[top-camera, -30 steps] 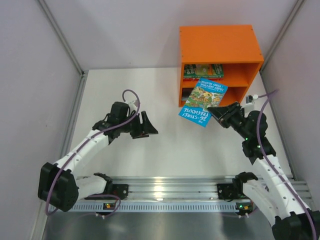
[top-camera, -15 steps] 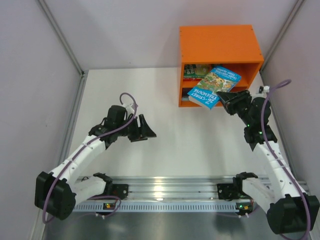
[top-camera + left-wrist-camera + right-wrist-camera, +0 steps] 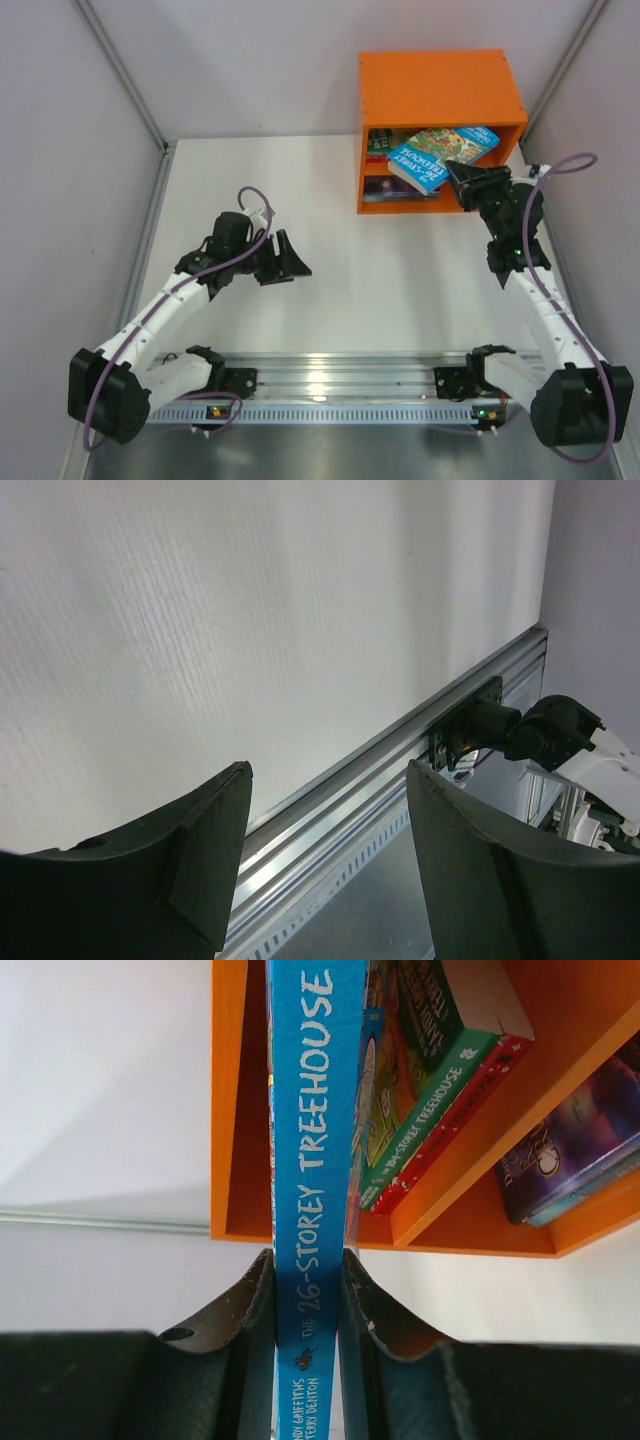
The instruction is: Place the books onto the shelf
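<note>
The orange shelf [image 3: 440,85] stands at the back right with its two compartments facing the arms. My right gripper [image 3: 462,175] is shut on the light-blue illustrated book [image 3: 435,155] and holds it tilted at the mouth of the upper compartment. In the right wrist view its blue spine [image 3: 305,1160] runs up between my fingers [image 3: 252,1300], in front of the shelf wall [image 3: 235,1110]. Green and red books [image 3: 440,1090] lie in the upper compartment, a dark purple one [image 3: 570,1150] in the lower. My left gripper [image 3: 292,258] hangs open and empty over the table.
White table [image 3: 330,300] with grey walls on both sides; the right wall runs close beside the shelf. An aluminium rail [image 3: 330,375] carrying the arm bases crosses the near edge, and it also shows in the left wrist view as the rail [image 3: 400,760].
My right gripper has carried the light-blue book up and back, from in front of the lower compartment to the upper compartment's opening. The left arm has stayed about where it was.
</note>
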Controlling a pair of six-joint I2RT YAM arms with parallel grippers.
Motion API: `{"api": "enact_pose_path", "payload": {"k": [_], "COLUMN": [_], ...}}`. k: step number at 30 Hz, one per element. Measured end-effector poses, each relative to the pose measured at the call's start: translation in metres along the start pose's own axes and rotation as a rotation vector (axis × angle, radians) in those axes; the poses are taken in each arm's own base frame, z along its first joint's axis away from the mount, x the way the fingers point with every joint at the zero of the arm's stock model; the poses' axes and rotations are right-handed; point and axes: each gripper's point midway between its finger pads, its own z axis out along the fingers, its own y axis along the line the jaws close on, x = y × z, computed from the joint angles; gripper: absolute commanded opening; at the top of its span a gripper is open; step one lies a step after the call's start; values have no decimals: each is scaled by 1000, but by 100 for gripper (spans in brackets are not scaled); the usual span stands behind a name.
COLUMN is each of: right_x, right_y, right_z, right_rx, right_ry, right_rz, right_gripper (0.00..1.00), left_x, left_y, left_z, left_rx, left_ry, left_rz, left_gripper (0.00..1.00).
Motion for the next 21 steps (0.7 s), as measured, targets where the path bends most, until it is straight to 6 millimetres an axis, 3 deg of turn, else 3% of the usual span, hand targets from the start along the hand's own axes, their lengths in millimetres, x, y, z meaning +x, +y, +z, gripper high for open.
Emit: {"api": "enact_pose_path", "payload": {"k": [8,21], "right_x": [-14,-23], "right_y": [-13,-13], "right_z": [24,60], "right_rx": [41,24], "right_ry": [-67,-136], "right_rz": [13,68], "right_gripper": [0,0], "left_x": [1,3], "left_y": [-1,-1], "left_z": [0,-1], "left_rx": [6,14], "left_ry": [7,14], "left_rz": [4,29], "left_gripper": [68,68]}}
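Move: The right hand, holding the blue book by its spine, faces the shelf's upper compartment, whose middle is about 11 cm ahead, 1 cm left and 1 cm lower. The green-and-red book stack in there lies 9 cm ahead, 7 cm left and 6 cm below the hand; the purple book in the compartment underneath, 8 cm ahead, 6 cm left, 16 cm down. From the idle left hand the upper compartment is some 25 cm ahead, 20 cm right and 14 cm up. Keeping its pinch, the right hand pushes the blue book about 6 cm forward into the upper compartment, turning slightly clockwise. ##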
